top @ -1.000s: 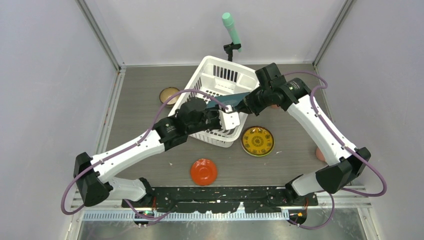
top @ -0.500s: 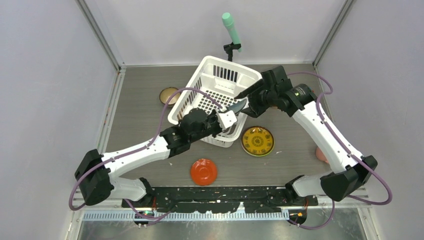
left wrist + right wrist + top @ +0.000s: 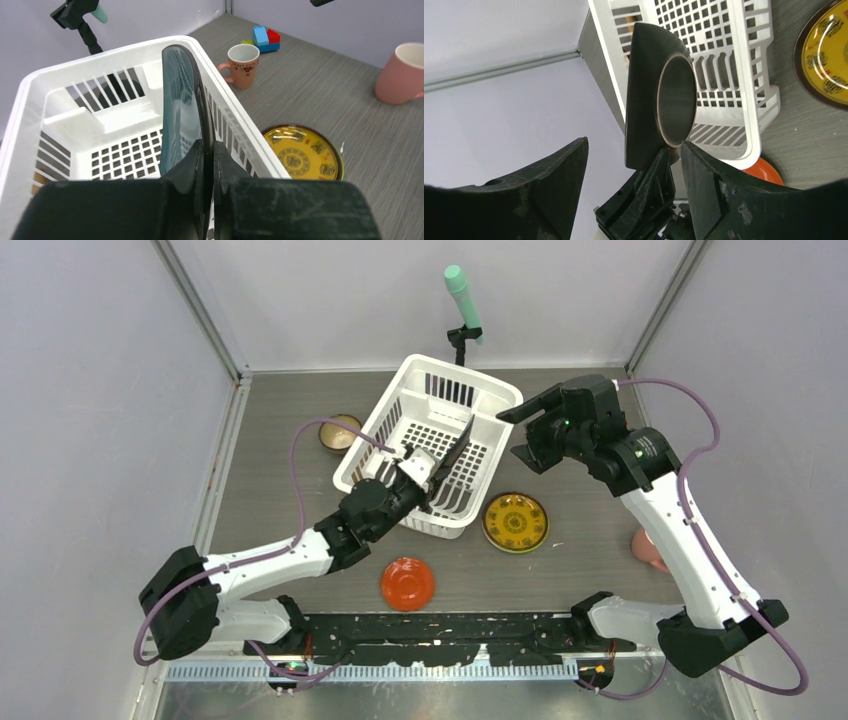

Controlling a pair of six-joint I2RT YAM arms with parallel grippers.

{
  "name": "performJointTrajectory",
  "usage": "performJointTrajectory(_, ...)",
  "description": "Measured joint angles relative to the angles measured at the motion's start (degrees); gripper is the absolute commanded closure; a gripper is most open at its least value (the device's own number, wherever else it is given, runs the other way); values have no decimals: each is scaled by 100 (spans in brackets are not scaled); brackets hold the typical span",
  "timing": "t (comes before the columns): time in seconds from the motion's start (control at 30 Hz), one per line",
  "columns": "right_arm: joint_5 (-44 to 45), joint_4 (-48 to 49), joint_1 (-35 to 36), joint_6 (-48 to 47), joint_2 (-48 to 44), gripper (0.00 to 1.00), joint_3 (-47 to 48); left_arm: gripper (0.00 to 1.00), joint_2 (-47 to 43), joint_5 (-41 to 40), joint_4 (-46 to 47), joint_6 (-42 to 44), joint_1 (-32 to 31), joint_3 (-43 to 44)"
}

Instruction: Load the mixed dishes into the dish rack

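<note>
The dark teal plate (image 3: 458, 448) stands on edge over the right side of the white dish rack (image 3: 398, 418), and my left gripper (image 3: 428, 476) is shut on its lower rim. In the left wrist view the plate (image 3: 181, 112) rises from the closed left gripper (image 3: 209, 150) beside the rack's right wall (image 3: 235, 120). My right gripper (image 3: 521, 434) hangs open to the right of the rack, apart from the plate. Its wrist view shows the plate's underside (image 3: 650, 95) beyond the spread fingers (image 3: 709, 180). On the table lie the yellow patterned plate (image 3: 515, 522), red-orange dish (image 3: 407, 583) and small brown bowl (image 3: 338, 432).
A pink mug (image 3: 648, 548) sits at the right edge behind the right arm. The left wrist view shows two pink mugs (image 3: 243, 64) (image 3: 402, 75) and toy blocks (image 3: 265, 39). The mint-green cylinder (image 3: 463, 298) stands on its stand behind the rack.
My right gripper opened, let go of the teal plate and drew back to the right. The left gripper closed on the plate and turned it upright over the rack.
</note>
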Motion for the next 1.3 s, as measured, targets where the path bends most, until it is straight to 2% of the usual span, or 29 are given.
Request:
performJointTrajectory(0.13,251,-81,-44,-146,-96,26,2,100,136,-81,310,-623,105,-42)
performJointTrajectory(0.2,317,-142,-52,-229,-90,26,0,100,149,-175,109,-1027,188,46)
performJointTrajectory(0.27,378,-208,-61,-306,-76,26,2,100,149,-269,-457,-1425,304,328)
performJointTrajectory(0.37,435,-289,-85,-426,-66,26,2,100,170,-391,-1906,-2000,514,1213)
performJointTrajectory(0.53,494,-472,-118,-540,-28,26,2,100,249,-527,-3644,-2601,699,2658)
performJointTrajectory(0.7,514,-509,-129,-562,-28,26,0,100,704,-107,-4905,-3292,868,3936)
performJointTrajectory(1.07,577,-509,-138,-625,-127,27,-149,100,2568,610,-6953,-3805,866,5788)
performJointTrajectory(1.3,601,-538,-195,-717,-245,28,-310,100,3104,758,-7246,-4004,866,6026)
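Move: The left hand already holds the teal plate on edge. The right-hand end of the dish rack's slots, where the plate is being taken, lies about 10 cm ahead of it, 5 cm to its right and some 18 cm below. The yellow plate is level with that hand, about 20 cm right and 25 below; the red plate sits 16 cm back, 7 left and 25 below. From the empty right hand the slots are about 8 cm ahead, 10 left and 25 below. Arcing forward and up by about 8 cm, the left hand keeps its pinch on the teal plate's edge, then swings right and sinks some 10 cm towards the rack's right side, tipping its fingers steeply down by about 55 degrees throughout. The right hand, open and clear of the plate, eases away to the right and down. ##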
